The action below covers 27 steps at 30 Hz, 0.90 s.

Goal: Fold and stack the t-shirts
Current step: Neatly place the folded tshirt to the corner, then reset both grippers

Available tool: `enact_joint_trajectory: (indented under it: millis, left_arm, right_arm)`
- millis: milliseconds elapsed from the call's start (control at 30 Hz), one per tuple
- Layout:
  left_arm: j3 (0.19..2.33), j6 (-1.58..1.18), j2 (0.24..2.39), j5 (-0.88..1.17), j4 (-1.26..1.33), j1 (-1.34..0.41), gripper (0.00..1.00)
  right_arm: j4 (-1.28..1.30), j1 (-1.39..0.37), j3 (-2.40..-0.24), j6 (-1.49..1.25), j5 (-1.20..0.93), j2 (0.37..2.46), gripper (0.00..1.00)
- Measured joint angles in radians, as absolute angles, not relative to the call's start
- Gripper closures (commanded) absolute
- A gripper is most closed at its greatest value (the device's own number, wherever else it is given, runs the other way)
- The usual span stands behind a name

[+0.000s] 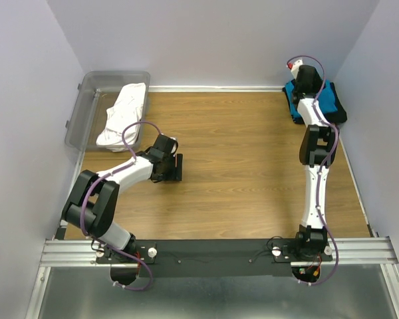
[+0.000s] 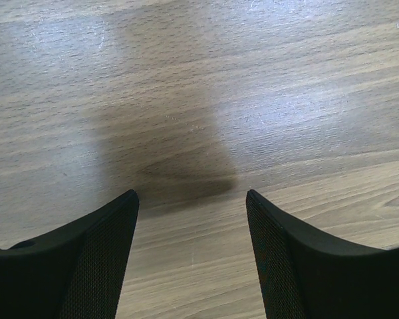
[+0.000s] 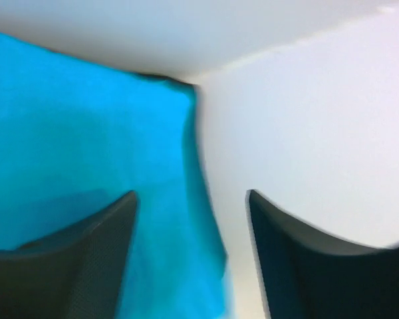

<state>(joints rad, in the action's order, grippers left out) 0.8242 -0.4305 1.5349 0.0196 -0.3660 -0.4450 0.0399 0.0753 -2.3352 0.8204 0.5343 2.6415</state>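
Observation:
The teal-blue t-shirt (image 1: 329, 101) lies folded on the black t-shirt (image 1: 339, 114) in the table's far right corner. My right gripper (image 1: 306, 74) hovers over that pile. In the right wrist view its jaws (image 3: 191, 198) stand apart, with the teal cloth (image 3: 73, 133) below and partly between them, touching neither finger, and the white wall behind. The white t-shirt (image 1: 123, 116) lies bunched in the clear grey tub (image 1: 86, 100) at the far left. My left gripper (image 1: 178, 167) is low over bare wood at left centre, open (image 2: 193, 199) and holding nothing.
The grey tub sits against the left wall at the back corner. White walls close in the table on the left, back and right. The wooden tabletop (image 1: 239, 153) stretches between the two arms. A metal rail (image 1: 219, 251) runs along the near edge.

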Motion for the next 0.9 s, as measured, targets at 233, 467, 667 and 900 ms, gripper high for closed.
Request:
enact_joint_trajectory:
  millis: [233,467,667,900]
  left_arm:
    - [0.836,-0.429,1.541,0.021,-0.377,-0.445,0.26]
    - [0.846,-0.440,1.519,0.000,-0.401,-0.445,0.25]
    - [0.904,-0.456,1.382,-0.095,-0.410,-0.445,0.25]
    - [0.975,-0.483,1.168,-0.290,-0.406,-0.445,0.25]
  right_arm:
    - [-0.106,0.076,-2.321,0.874,0.693,2.650,0.09]
    - [-0.131,0.076,-2.045,0.783,0.740,2.470,0.00]
    - [0.023,0.069,-1.867,0.494,0.661,2.117,0.00]
    - [0.144,0.065,-1.677,0.136,0.480,1.649,0.00]
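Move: The blue folded t-shirt lies on the black pile, its middle about 8 cm back from the right hand, 5 cm left and 7 cm below; the black pile's middle is 9 cm back, 3 cm left and 10 cm below. From the left hand, the blue shirt is some 31 cm ahead and 55 cm right, about level, and the white t-shirt in the bin about 22 cm ahead and 22 cm left, slightly above. The right hand, already loosening from the blue shirt, opens from about two-thirds to full while edging a couple of centimetres right towards the side wall, then pulls back and climbs away from the stack, ending some 25 cm higher, 18 cm back and a little left, rolling about 45 degrees so its left side rises. The left hand waits, then rises some 17 cm clear of the bare table, drifting forward and left with its open fingers swinging up and forward. ##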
